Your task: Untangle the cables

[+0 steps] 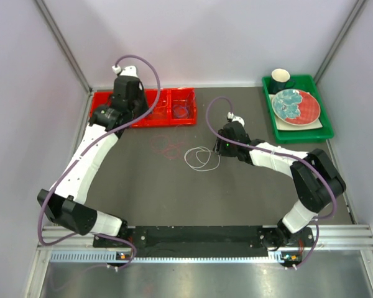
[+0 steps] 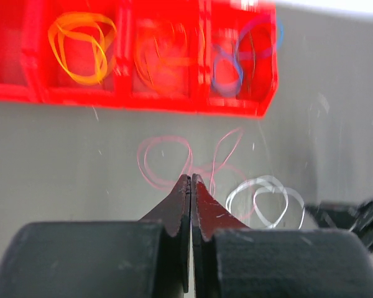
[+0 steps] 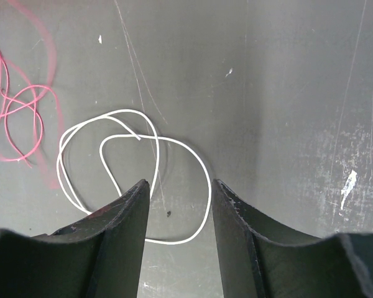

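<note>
A white cable (image 1: 202,158) lies coiled on the dark mat, and a red cable (image 1: 168,146) lies just to its left. My right gripper (image 3: 180,182) hangs open low over the white cable (image 3: 121,111), with one side of the loop passing between its fingers; nothing is gripped. In the top view the right gripper (image 1: 216,149) is at the loop's right edge. My left gripper (image 2: 191,177) is shut and empty, held high over the red tray (image 1: 99,99). Yellow (image 2: 81,46), orange (image 2: 165,59) and purple (image 2: 236,62) cables lie in separate tray compartments.
A green tray (image 1: 326,127) at the back right holds a red and teal plate (image 1: 295,105) and a dark cup (image 1: 281,79). Lilac arm cables arc above both wrists. The enclosure walls stand close on both sides.
</note>
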`<state>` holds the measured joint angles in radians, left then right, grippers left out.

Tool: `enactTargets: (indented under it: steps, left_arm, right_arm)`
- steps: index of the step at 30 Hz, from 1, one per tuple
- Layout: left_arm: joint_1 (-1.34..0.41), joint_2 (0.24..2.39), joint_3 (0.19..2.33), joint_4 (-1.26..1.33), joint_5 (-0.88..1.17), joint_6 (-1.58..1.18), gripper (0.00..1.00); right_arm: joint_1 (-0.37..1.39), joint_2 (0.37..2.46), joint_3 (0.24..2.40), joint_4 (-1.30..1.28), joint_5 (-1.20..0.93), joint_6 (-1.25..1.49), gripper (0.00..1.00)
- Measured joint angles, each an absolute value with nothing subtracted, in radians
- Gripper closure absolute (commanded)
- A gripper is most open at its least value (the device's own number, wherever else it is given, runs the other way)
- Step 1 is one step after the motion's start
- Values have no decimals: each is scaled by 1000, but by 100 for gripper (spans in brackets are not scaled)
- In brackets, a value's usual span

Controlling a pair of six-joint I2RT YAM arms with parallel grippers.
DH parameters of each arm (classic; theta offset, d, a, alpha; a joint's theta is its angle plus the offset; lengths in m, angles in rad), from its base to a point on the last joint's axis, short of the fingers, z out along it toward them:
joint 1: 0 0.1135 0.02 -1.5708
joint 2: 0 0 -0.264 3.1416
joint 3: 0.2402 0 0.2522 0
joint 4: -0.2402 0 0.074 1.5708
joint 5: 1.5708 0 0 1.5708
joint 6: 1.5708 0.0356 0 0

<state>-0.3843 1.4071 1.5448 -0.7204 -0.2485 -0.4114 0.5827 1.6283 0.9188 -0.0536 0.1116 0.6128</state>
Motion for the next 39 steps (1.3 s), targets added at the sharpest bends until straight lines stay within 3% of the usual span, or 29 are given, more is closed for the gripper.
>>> enactTargets:
  steps: [3, 6, 7, 10, 17, 21, 39]
  left_arm:
    - [-351, 1412, 1604, -715, -252, -410, 100]
    - [-337, 1412, 1625, -694, -244, -418, 68]
    - [-335, 1412, 1623, -689, -231, -423, 49]
    - [-335, 1389, 1516, -619, -165, -442, 30]
    - [-343, 1353, 1163, -551, -44, -495, 20]
    - [-355, 1355, 1075, -518, -27, -522, 19]
    - [-400, 1729, 1173, -403, -42, -387, 15]
  right_arm:
    - [583, 1628, 919, -54, 111, 613, 55]
    - [583, 1628, 919, -54, 111, 613, 55]
    - [583, 1628, 919, -54, 111, 613, 55]
    - [583, 1628, 919, -54, 111, 613, 55]
    - [583, 1628, 919, -54, 111, 612, 55]
    - [583, 1628, 919, -54, 111, 613, 55]
    - [583, 1630, 919, -54, 111, 612, 55]
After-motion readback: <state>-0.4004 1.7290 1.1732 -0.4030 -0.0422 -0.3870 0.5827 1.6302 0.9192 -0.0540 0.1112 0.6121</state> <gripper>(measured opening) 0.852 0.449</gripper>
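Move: The pink cable lies loosely spread some 29 cm below the left gripper, about level with it fore and aft and roughly 3 cm to its right. The white cable's middle is about 12 cm right of the pink one's and 5 cm nearer the base; the red tray's middle is some 13 cm ahead and 6 cm left of the left gripper. From the right gripper the pink cable lies about 18 cm left, 2 cm ahead and 6 cm below. Bring the left gripper up a few centimetres more while starting to open its shut fingers, then drop it fast towards the pink cable, to about 23 cm below its start. Swing back some 6 cm on the way down, then forward again, easing 4 to 5 cm right. Tip the fingers steeper and finish wide open just above the cable. ##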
